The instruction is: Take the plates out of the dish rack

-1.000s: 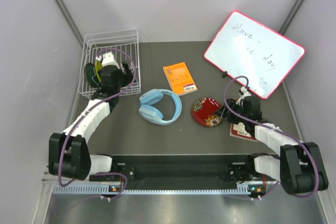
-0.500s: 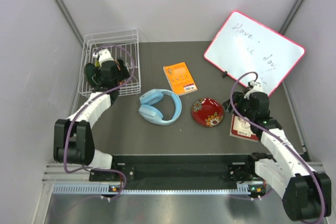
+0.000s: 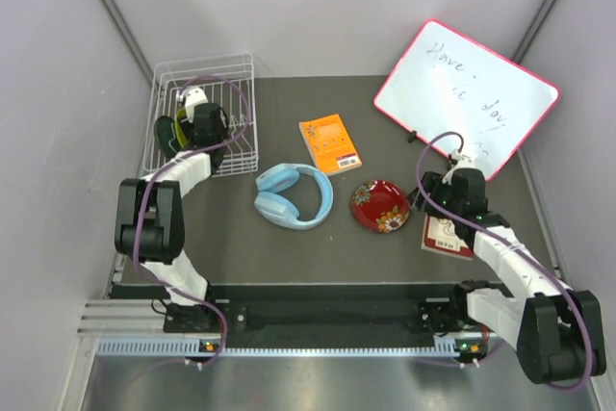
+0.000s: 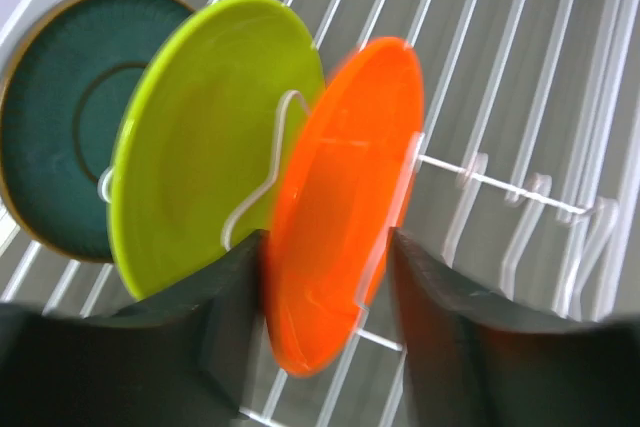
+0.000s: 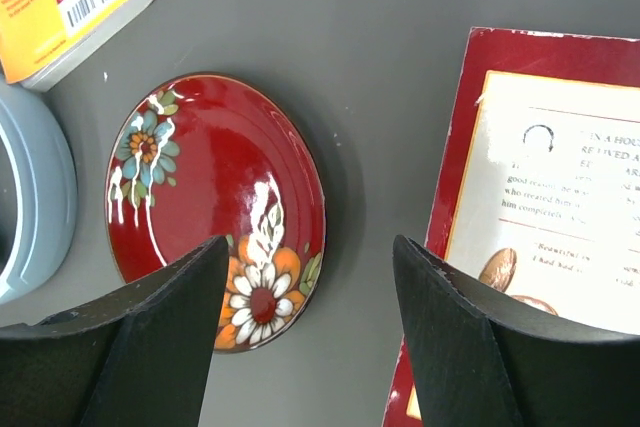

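The white wire dish rack (image 3: 207, 69) stands at the back left. In the left wrist view three plates stand on edge between its tines: teal (image 4: 60, 127), yellow-green (image 4: 200, 147) and orange (image 4: 340, 197). My left gripper (image 4: 325, 239) is down inside the rack (image 4: 500, 187). Its fingers are on either side of the orange plate with both tips still closing in on it, and the plate is blurred. From above, that gripper (image 3: 197, 127) hides most of the plates. The dark red patterned plate (image 3: 380, 206) lies flat on the table. My right gripper (image 5: 308, 247) hovers open just right of it (image 5: 215, 197), holding nothing.
Light blue headphones (image 3: 294, 194) lie mid-table, an orange book (image 3: 329, 142) behind them. A red-framed whiteboard (image 3: 465, 98) leans at the back right. A red booklet (image 3: 445, 236) lies under my right arm, beside the red plate (image 5: 560, 207).
My left gripper has pushed further into the rack and narrowed its jaws around the orange plate. My right gripper has drawn back slightly from the red plate, which stays on the table.
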`<state>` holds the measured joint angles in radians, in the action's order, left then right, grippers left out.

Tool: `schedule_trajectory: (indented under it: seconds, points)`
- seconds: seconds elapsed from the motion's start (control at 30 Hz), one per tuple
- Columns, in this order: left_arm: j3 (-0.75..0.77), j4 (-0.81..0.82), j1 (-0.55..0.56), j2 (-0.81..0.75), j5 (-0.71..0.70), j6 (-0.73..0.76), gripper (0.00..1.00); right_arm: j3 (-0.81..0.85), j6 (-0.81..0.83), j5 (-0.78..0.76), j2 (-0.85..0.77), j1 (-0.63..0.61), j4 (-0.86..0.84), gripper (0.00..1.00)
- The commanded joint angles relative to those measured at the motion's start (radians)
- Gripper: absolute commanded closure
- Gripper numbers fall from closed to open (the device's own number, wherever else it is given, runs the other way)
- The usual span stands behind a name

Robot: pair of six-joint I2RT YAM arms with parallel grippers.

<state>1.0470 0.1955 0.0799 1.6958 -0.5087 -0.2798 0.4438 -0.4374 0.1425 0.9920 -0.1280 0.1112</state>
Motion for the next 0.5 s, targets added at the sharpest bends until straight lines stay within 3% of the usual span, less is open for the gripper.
schedule_trajectory:
  seconds: [0.0, 0.03, 0.1, 0.17, 0.2, 0.3, 0.47]
  points:
    - [0.06, 0.072, -0.015, 0.039, -0.033, 0.025, 0.49, -0.016, 0.008, 0.016, 0.03, -0.007, -0.085, 0.34]
    - [0.064, 0.071, -0.017, 0.044, -0.039, 0.024, 0.5, -0.014, 0.009, 0.016, 0.037, -0.007, -0.084, 0.33]
    - [0.067, 0.062, -0.019, 0.048, -0.047, 0.019, 0.65, -0.013, 0.014, 0.016, 0.043, -0.007, -0.084, 0.34]
    - [0.061, 0.065, -0.02, 0.047, -0.048, 0.021, 0.67, -0.013, 0.02, 0.014, 0.048, -0.007, -0.082, 0.33]
    - [0.053, 0.067, -0.02, 0.044, -0.051, 0.021, 0.79, -0.014, 0.019, 0.014, 0.048, -0.009, -0.082, 0.34]
    - [0.036, 0.068, -0.02, 0.022, -0.045, 0.021, 0.98, -0.016, 0.02, 0.016, 0.056, -0.007, -0.088, 0.33]
    - [0.033, 0.071, -0.005, -0.025, -0.086, 0.101, 1.0, -0.02, 0.022, 0.02, 0.063, -0.009, -0.084, 0.33]
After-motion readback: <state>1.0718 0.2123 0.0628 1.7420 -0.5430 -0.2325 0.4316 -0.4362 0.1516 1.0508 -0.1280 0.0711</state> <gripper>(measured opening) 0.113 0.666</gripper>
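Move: The orange plate stands upright in the rack just in front of the left hand, its near rim already between the open fingers; its middle is about 4 cm ahead, 1 cm left and 3 cm lower. The lime plate stands roughly 4 cm to the left of the orange one and level with it, the dark green plate some 9 cm left of it and 1 cm nearer. From the right hand the orange plate lies about 47 cm left, 14 cm ahead and 2 cm higher. Leftward by about 1.5 cm, with a slight sink at the start, the left hand settles over the near rim of the orange plate while its fingers close from a bit over half open to nearly shut, pinching the rim between their tips; its wrist hardly turns. The empty right hand, fingers still apart, sinks about 1.5 cm beside the red plate on the table. ##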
